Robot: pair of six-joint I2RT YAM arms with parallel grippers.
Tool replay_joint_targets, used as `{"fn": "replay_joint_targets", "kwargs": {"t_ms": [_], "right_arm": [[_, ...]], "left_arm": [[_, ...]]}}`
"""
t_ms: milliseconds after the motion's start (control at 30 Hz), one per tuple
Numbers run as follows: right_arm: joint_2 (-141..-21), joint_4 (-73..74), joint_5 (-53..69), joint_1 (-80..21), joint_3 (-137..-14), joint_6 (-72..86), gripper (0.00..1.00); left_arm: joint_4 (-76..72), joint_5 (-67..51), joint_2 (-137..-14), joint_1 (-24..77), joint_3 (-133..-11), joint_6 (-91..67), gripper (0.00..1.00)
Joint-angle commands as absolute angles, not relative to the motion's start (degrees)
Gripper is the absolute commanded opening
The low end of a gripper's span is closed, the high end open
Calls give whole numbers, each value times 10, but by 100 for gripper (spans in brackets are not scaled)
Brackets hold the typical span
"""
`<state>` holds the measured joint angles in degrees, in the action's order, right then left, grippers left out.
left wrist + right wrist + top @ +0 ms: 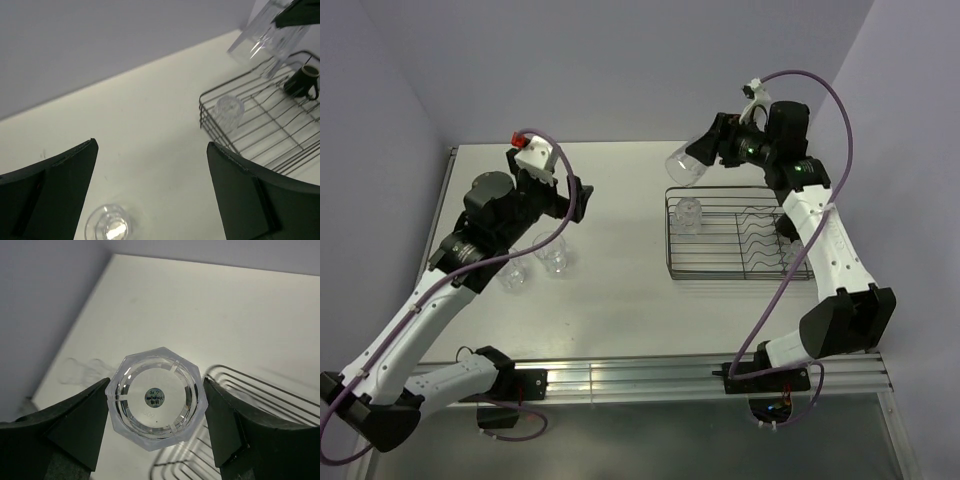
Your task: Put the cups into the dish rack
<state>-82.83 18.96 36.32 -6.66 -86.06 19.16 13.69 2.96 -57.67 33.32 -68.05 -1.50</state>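
My right gripper (708,150) (156,382) is shut on a clear faceted cup (686,164) (156,397), held tilted in the air over the far left corner of the dish rack (740,268) (240,405). Inside the rack a clear cup (688,213) (229,110) stands at the left end, and a dark brown mug (304,80) sits further right. Two clear cups (515,276) (553,253) stand on the table left of the rack. My left gripper (580,196) (151,145) hangs open above them, holding nothing; one cup (107,227) shows below its fingers.
The pale table (620,290) is walled by lilac panels behind and on both sides. An aluminium rail (650,378) runs along the near edge, where both arm bases are bolted. A purple cable loops off each arm.
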Motion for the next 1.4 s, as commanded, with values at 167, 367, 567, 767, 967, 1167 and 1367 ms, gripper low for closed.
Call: {"fn": "replay_joint_targets", "kwargs": {"t_ms": [167,367,567,767,967,1167,1367], "right_arm": [[-787,340,171,-67,-872,-78,20],[-788,327,124,-66,-820,-98,20],[-793,288,98,-66,-769,-96,20],[-784,231,85,-66,-707,-100,20],[-782,154,75,-66,-654,-90,20],[-794,94,71,-66,-620,-78,20],[-816,76,69,-66,-609,-65,20]], "left_arm": [[211,36,-604,303,-701,-79,99],[223,44,-625,291,-705,-78,99],[241,56,-639,287,-718,-64,99],[277,16,-659,245,-744,-80,99],[258,4,-654,236,-746,-89,99],[250,-4,-657,225,-756,-93,99],[249,-13,-664,224,-762,-97,99]]}}
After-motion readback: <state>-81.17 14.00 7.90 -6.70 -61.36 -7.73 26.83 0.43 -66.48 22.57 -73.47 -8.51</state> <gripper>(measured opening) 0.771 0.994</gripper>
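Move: The right hand holds an upturned cup, mouth slanting left. Its free rack spot lies about 10 cm to this hand's right, 2 cm ahead and 25 cm below. The cup already in the rack stands some 8 cm left of that spot, roughly level with it; the mug is about 17 cm to the spot's right. From the empty left hand, the spot is some 31 cm right, 11 cm ahead and 28 cm below. Right hand lowers its cup 18 cm and 10 right over the rack, mouth tipping down; left hand sinks. ##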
